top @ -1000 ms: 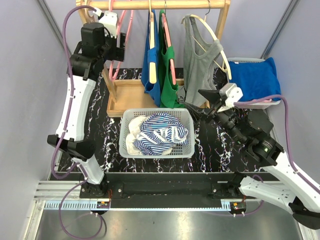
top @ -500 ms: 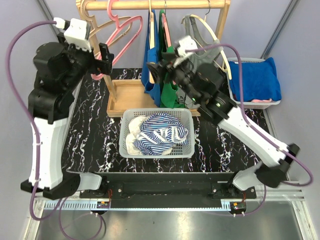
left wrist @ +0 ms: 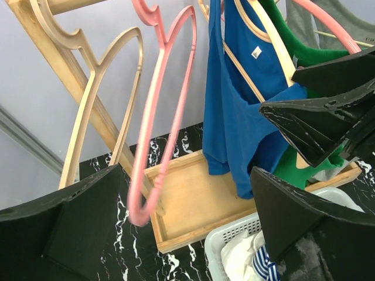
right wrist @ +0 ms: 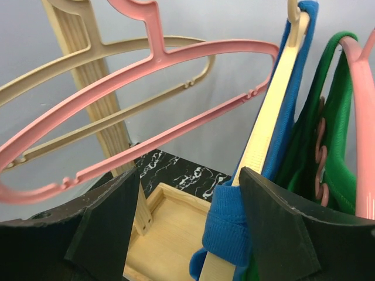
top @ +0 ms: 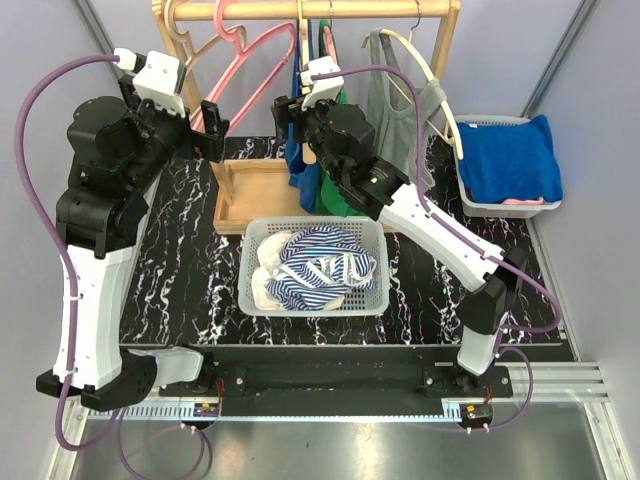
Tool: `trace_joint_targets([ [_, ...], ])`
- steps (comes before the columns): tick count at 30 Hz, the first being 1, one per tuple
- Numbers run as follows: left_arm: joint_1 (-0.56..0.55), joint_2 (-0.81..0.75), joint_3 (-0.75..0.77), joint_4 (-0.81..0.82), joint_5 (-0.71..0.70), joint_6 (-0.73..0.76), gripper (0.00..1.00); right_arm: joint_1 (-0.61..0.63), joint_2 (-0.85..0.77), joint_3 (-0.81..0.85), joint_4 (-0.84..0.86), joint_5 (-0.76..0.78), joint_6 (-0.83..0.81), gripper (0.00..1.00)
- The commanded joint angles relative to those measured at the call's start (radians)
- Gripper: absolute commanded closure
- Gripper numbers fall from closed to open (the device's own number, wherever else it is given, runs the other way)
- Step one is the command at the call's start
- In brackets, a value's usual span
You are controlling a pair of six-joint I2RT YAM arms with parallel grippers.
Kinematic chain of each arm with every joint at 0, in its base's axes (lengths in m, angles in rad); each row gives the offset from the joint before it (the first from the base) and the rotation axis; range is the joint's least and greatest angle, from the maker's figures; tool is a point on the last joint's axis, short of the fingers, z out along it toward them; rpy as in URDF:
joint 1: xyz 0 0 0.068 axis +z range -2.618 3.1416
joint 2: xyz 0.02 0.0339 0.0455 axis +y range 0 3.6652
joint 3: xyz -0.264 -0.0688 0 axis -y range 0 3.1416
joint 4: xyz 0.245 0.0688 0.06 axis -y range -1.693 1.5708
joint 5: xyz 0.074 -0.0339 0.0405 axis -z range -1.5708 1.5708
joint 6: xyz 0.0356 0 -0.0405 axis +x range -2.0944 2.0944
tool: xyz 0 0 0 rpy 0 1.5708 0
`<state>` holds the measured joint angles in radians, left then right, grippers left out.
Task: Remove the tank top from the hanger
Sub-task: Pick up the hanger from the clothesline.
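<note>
Three tank tops hang on a wooden rail: a blue one on a wooden hanger, a green one on a pink hanger, and a grey one on a wooden hanger. My right gripper is open, just left of the blue tank top. In the right wrist view the blue shoulder and its hanger end lie between the jaws, next to the right finger. My left gripper is open; in its wrist view the low corner of an empty pink hanger hangs between the jaws.
An empty wooden hanger hangs left of the pink hanger. The rack's wooden base tray lies below. A white basket of striped and white clothes stands in front. A bin with blue cloth is at the right.
My right arm has swung from the table's right side up to the rail by the blue tank top. My left arm has drawn back and the pink hanger has swung right.
</note>
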<state>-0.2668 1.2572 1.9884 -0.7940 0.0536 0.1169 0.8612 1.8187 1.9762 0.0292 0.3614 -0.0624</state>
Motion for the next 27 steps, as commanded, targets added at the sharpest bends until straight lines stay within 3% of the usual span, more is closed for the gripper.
trace_joint_targets([
  [1, -0.002, -0.022, -0.010, 0.039, 0.025, 0.021, 0.01, -0.004, 0.004, 0.050, 0.002, 0.073, -0.025, 0.24],
  [10, -0.002, -0.024, -0.036, 0.038, 0.046, 0.012, 0.01, -0.004, -0.114, -0.143, 0.070, 0.077, -0.082, 0.23],
  [14, -0.002, -0.021, -0.048, 0.038, 0.051, 0.007, 0.01, -0.005, -0.206, -0.281, 0.208, 0.022, -0.106, 0.21],
  [21, -0.003, -0.024, -0.068, 0.038, 0.065, 0.001, 0.01, -0.005, -0.256, -0.329, 0.279, -0.001, -0.125, 0.21],
  [27, -0.002, -0.033, -0.082, 0.038, 0.060, 0.009, 0.01, -0.040, -0.246, -0.231, 0.235, -0.101, -0.080, 0.20],
])
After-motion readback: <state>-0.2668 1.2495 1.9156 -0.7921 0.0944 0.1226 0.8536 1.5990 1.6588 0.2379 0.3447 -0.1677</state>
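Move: The wooden hanger with the blue tank top is right by the right gripper, its middle about 5 cm ahead, 2 cm to the right and near gripper height. From that gripper, the emptied pink hanger is some 8 cm ahead and 10 cm left, a little higher; the green tank top is about 4 cm ahead, 8 cm right and slightly lower. From the left gripper, the wooden hanger is roughly 10 cm ahead and 20 cm right. Keep the right gripper wide open at the blue tank top's hanger and carry it about 4 cm right and 3 cm back, dipping some 3 cm on the way, then climbing to just above its starting height as the fingers tip slightly upward. This brings the hanger nearer the middle of the finger gap, without closing on it. Meanwhile let the open left gripper sink about 2.5 cm. ##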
